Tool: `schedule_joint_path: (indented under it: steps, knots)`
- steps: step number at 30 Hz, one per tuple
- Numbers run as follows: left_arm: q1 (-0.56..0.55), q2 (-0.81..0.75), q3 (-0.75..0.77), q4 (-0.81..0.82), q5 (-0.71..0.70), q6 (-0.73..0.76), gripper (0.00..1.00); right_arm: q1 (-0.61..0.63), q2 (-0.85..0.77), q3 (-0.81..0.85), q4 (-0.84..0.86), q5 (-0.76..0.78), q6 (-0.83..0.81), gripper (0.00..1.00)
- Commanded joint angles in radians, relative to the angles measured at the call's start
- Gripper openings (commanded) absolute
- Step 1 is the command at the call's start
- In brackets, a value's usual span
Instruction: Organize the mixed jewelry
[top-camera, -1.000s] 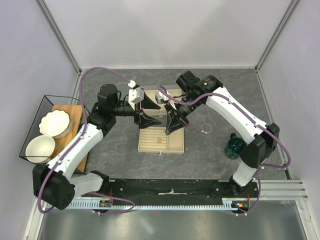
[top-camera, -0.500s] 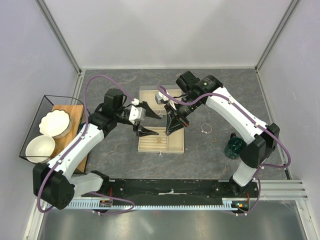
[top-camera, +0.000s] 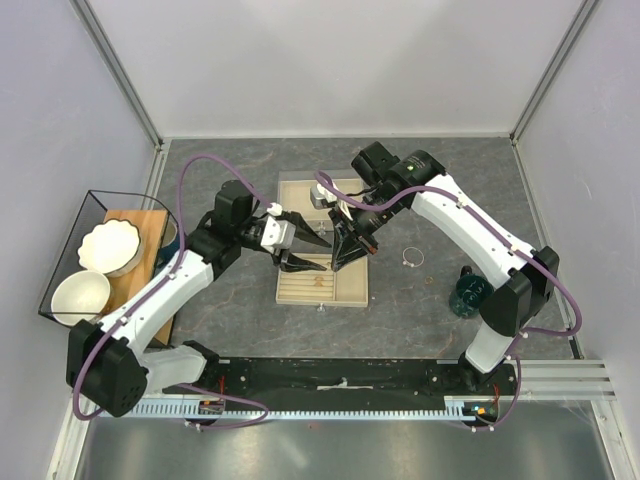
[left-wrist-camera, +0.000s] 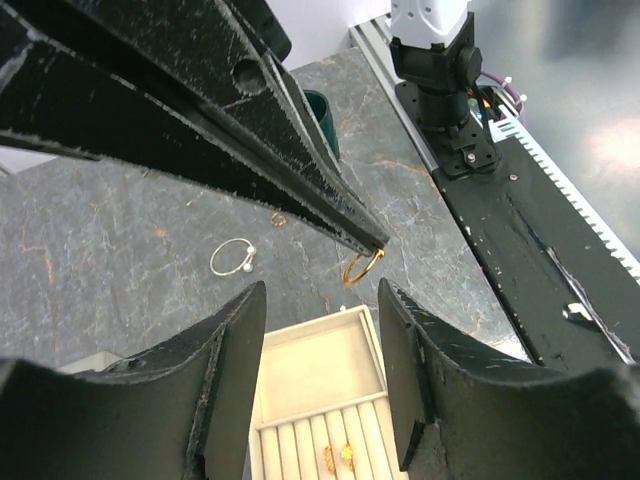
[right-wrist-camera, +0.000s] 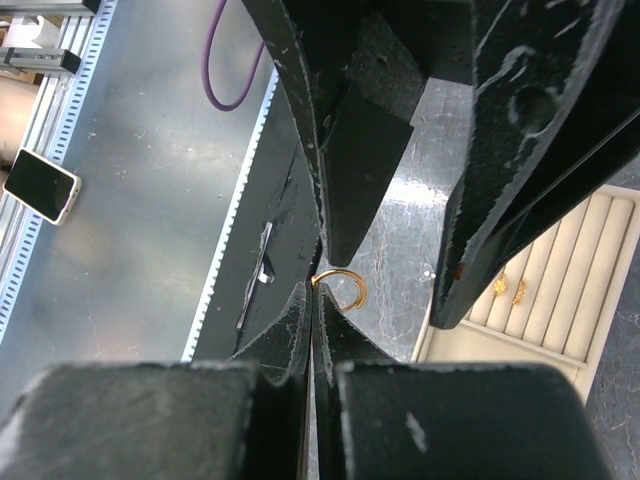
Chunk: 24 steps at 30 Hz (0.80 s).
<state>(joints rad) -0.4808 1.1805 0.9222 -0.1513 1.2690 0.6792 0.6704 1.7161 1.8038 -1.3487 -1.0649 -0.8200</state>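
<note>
My right gripper is shut on a thin gold hoop, which hangs just off its tips above the beige slotted box. My left gripper is open, its fingers on either side of the box's plain compartment, with the gold hoop just beyond its tips. Two small gold pieces sit in the box's slots. On the table to the right lie a silver wire hoop and a tiny gold ring. From above, the left gripper is close beside the right gripper.
A dark green glass vessel stands at the right near the right arm's base. A second beige tray lies behind the box. At the left, a black wire basket holds a wooden board and two white bowls.
My left gripper has swung right over the box toward the right gripper's tips, and its jaws have narrowed. The right arm and the gold hoop have not moved.
</note>
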Motion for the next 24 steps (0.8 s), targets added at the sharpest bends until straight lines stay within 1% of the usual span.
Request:
schedule_joint_path:
  steps: [1, 6, 21, 24]
  knots:
    - [-0.027, 0.013, -0.008, 0.137, 0.037, -0.084, 0.55, 0.006, -0.024, 0.022, -0.11, -0.035, -0.027, 0.02]
    - [-0.045, 0.021, -0.002, 0.142, 0.027, -0.09, 0.51, 0.005, -0.026, 0.019, -0.109, -0.037, -0.03, 0.02]
    - [-0.055, 0.015, -0.028, 0.139, 0.018, -0.067, 0.36, 0.005, -0.029, 0.015, -0.109, -0.033, -0.028, 0.02]
    - [-0.056, 0.011, -0.032, 0.137, 0.016, -0.061, 0.31, 0.005, -0.027, 0.015, -0.109, -0.032, -0.027, 0.02]
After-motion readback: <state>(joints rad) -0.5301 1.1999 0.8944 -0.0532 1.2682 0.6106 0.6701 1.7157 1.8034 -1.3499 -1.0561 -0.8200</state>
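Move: The gold hoop, pinched in the right fingertips and reaching about 1 cm beyond and 1 cm below that hand's point, lies some 2 cm right of the left hand, about 1 cm back and level with it. Below the left hand by some 24 cm, the slotted tray is centred about 3 cm back, neither left nor right, and the lidded box about 14 cm ahead, also in line. Left hand eases about 1.5 cm right and back, partly closing around the gold hoop the right keeps still. ##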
